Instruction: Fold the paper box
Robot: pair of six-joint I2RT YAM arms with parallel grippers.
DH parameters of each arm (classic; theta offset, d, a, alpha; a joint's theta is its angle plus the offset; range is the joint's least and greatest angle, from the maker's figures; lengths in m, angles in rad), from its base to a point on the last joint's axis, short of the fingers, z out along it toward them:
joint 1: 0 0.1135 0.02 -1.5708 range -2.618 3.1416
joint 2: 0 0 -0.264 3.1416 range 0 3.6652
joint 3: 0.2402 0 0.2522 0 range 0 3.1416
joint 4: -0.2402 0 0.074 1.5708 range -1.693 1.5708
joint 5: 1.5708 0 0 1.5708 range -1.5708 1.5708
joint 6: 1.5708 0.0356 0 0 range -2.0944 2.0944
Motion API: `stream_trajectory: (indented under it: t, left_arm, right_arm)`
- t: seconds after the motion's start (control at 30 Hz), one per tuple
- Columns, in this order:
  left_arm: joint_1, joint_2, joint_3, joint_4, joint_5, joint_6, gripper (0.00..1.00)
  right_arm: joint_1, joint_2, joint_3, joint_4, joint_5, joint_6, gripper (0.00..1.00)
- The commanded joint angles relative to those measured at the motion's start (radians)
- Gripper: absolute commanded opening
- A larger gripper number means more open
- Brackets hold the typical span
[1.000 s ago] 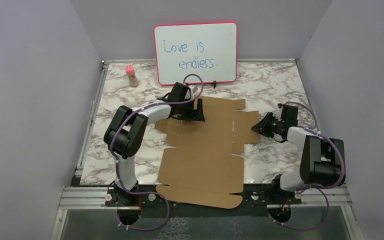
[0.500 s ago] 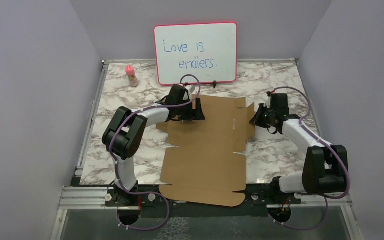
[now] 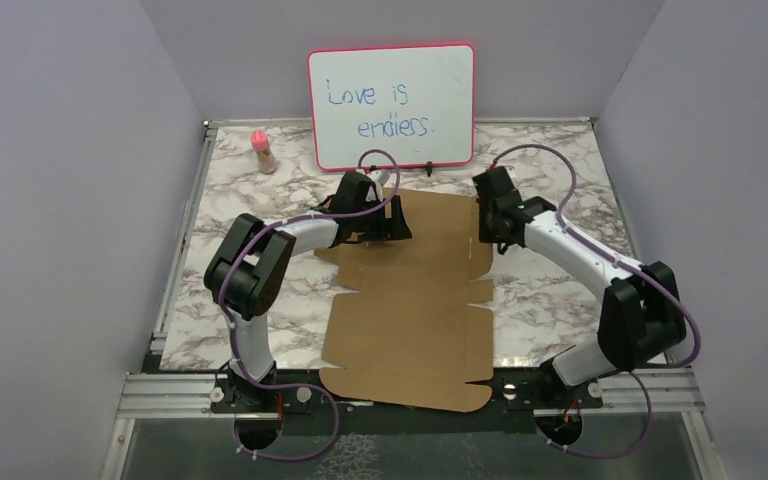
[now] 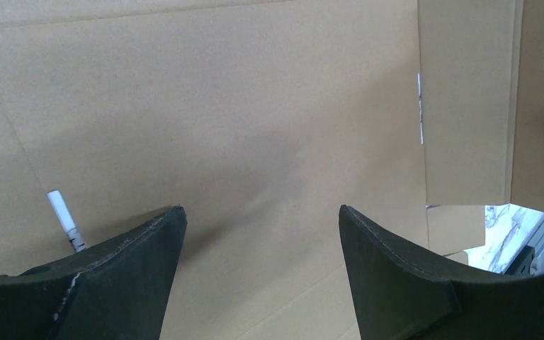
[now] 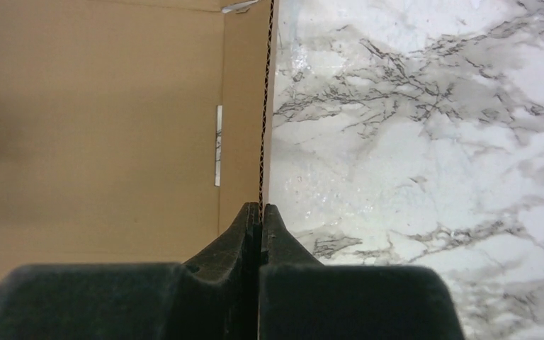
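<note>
The paper box (image 3: 410,300) is a flat brown die-cut cardboard sheet in the middle of the table, its near end over the front edge. Its right side flap (image 3: 484,238) stands upright, seen edge-on as a thin line (image 5: 263,106) in the right wrist view. My right gripper (image 5: 260,207) is shut on that flap's edge, (image 3: 495,225) in the top view. My left gripper (image 3: 392,222) rests over the far left part of the sheet, open, its fingers (image 4: 138,262) spread just above bare cardboard (image 4: 255,127) with nothing between them.
A red-framed whiteboard (image 3: 392,106) stands at the back. A small pink-capped bottle (image 3: 262,150) is at the far left corner. Marble tabletop (image 5: 425,142) lies right of the raised flap. Grey walls enclose the table on both sides.
My right gripper closed on the right flap and swung it up and inward from flat to upright, moving toward the far centre. The left gripper barely moved.
</note>
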Motion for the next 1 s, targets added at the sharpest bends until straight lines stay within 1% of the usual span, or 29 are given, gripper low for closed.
stream_trajectory:
  t: [0.0, 0.13, 0.23, 0.33, 0.47, 0.53, 0.63, 0.73, 0.83, 0.9, 0.97]
  left_arm:
    - [-0.015, 0.024, -0.058, -0.033, -0.008, -0.016, 0.81]
    - [-0.016, 0.02, -0.069, -0.012, -0.002, -0.026, 0.81]
    - [-0.017, 0.017, -0.077, 0.002, 0.0, -0.032, 0.81]
    - [-0.017, 0.017, -0.085, 0.016, 0.001, -0.039, 0.81]
    - [-0.017, 0.012, -0.105, 0.041, 0.002, -0.052, 0.81]
    - [-0.017, 0.009, -0.112, 0.047, 0.006, -0.058, 0.81]
    - [-0.017, 0.0, -0.118, 0.052, 0.008, -0.061, 0.81]
    - [-0.014, -0.026, -0.114, 0.038, -0.001, -0.058, 0.81]
    - [-0.006, -0.068, -0.104, 0.009, -0.017, -0.051, 0.82]
    - [0.002, -0.104, -0.099, -0.016, -0.034, -0.044, 0.82]
    - [0.009, -0.142, -0.092, -0.047, -0.056, -0.034, 0.83]
  right_arm:
    - [0.143, 0.135, 0.123, -0.207, 0.297, 0.08, 0.01]
    - [0.262, 0.263, 0.236, -0.331, 0.457, 0.153, 0.01]
    - [0.336, 0.372, 0.321, -0.43, 0.539, 0.22, 0.01]
    - [0.385, 0.454, 0.389, -0.494, 0.569, 0.263, 0.01]
    - [0.426, 0.511, 0.434, -0.501, 0.554, 0.276, 0.01]
    - [0.435, 0.518, 0.445, -0.498, 0.544, 0.273, 0.02]
    - [0.438, 0.495, 0.454, -0.486, 0.532, 0.257, 0.06]
    - [0.437, 0.441, 0.442, -0.46, 0.533, 0.23, 0.15]
    - [0.432, 0.369, 0.417, -0.421, 0.526, 0.187, 0.26]
    - [0.414, 0.319, 0.394, -0.374, 0.493, 0.135, 0.31]
    - [0.377, 0.263, 0.355, -0.292, 0.425, 0.063, 0.36]
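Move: My right hand already pinches the top edge of the box's right side flap, raised but leaning outward; the slotted right crease lies about 4 cm to its left, 1 cm ahead and 9 cm below. The small tab stands some 9 cm behind that hand, 2 cm to its left and 10 cm down. From my left hand, low over the panel, that crease is roughly 14 cm to the right and 3 cm back, the left slot about 8 cm to the left, both some 2 cm below. I carry the flap's edge about 5 cm left, over the crease, rolling my right wrist some 40 degrees so its fingertips swing towards the right. Then my fingers ease open around the edge to about a third while the hand drifts a little farther left, draws slightly back and begins to rise. My left hand stays low over the panel with its fingers wide, seeming to rest on it. ##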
